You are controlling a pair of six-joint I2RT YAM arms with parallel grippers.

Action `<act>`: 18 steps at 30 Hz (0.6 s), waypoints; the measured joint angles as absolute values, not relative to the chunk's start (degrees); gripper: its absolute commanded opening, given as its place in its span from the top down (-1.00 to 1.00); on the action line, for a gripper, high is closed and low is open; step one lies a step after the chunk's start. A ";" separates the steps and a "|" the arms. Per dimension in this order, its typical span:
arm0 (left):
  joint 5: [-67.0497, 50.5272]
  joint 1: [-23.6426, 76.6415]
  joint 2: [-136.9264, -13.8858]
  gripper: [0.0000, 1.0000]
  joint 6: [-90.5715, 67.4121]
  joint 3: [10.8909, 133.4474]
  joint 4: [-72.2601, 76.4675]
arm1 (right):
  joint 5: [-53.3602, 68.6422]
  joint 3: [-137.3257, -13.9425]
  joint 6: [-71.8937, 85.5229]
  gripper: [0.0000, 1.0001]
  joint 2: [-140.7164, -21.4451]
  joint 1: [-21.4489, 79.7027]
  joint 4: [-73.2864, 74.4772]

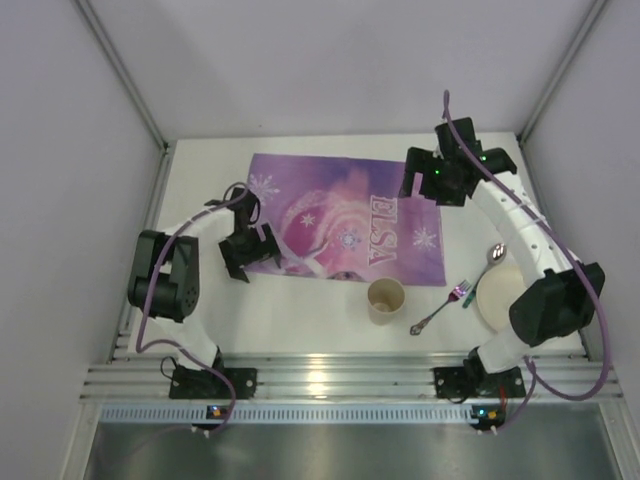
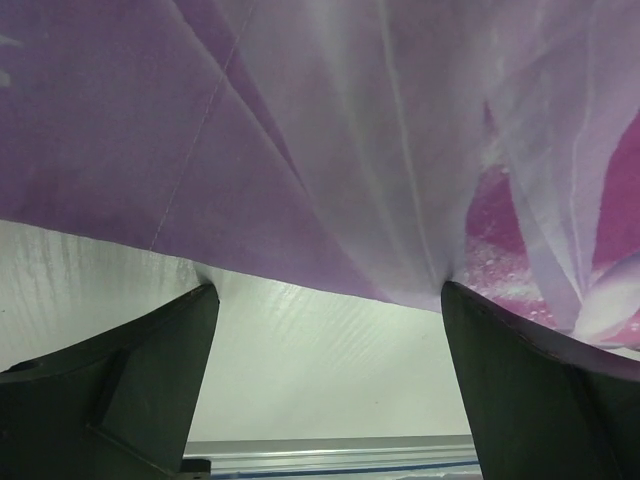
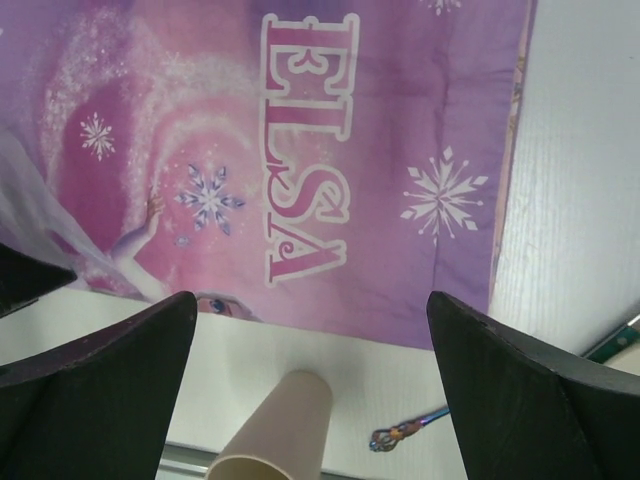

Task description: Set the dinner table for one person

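Observation:
The white dinner table point(image 1: 300, 312) carries a purple "ELSA" placemat point(image 1: 340, 215) in its middle. My left gripper point(image 1: 250, 256) hangs low over the mat's near left edge, open and empty. In the left wrist view the left gripper point(image 2: 328, 290) straddles that edge of the placemat point(image 2: 300, 150), with bare table point(image 2: 320, 370) below it. My right gripper point(image 1: 425, 182) is open and empty above the mat's far right corner. The right wrist view has the right gripper point(image 3: 311, 297) over the placemat point(image 3: 380, 200) and a beige cup point(image 3: 285, 430).
The beige cup point(image 1: 386, 300) stands just in front of the mat. To its right lie a fork point(image 1: 438, 310), a spoon point(image 1: 493, 257) and a cream plate point(image 1: 497, 297), partly under the right arm. A ribbed aluminium rail point(image 1: 320, 380) edges the near side.

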State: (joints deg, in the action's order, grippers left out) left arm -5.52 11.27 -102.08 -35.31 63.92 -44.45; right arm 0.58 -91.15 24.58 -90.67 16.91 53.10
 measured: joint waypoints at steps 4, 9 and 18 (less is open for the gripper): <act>-7.62 10.98 -100.62 -0.98 -36.47 62.22 -42.46 | -0.91 -90.87 24.51 -1.00 -87.53 15.46 54.70; -13.30 10.79 -97.95 -0.93 -40.80 58.24 -39.59 | -0.69 -88.71 24.67 -0.99 -83.57 9.43 56.58; -20.08 14.15 -91.96 -0.97 -45.32 56.12 -43.03 | 0.82 -85.91 24.43 -0.99 -82.11 5.08 57.98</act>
State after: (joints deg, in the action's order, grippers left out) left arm -20.08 14.15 -91.96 -45.32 56.12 -43.03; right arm 0.82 -85.91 24.43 -82.11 5.08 57.98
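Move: The left hand is low over the placemat's near-left edge; the mat's middle is roughly 16 cm ahead, 22 cm to its right and 2 cm below, with the cup about 11 cm back, 30 cm right and 3 cm above. For the right hand, the plate is about 16 cm back, 24 cm right; the spoon 10 cm back, 18 cm right; the fork 19 cm back, 6 cm right, all some 21 cm below. The left hand, fingertips resting on the placemat's near edge with the gripper wide open, goes right about 5 cm and then also back some 4 cm, leaving the cloth, rising mainly at the end as its fingertips swing some 15 degrees to the right. Meanwhile the open, empty right hand carries on high up, about 8 cm right and 3 cm back, away from the mat and towards the spoon and plate, turning some 10 degrees clockwise before easing to a stop. ##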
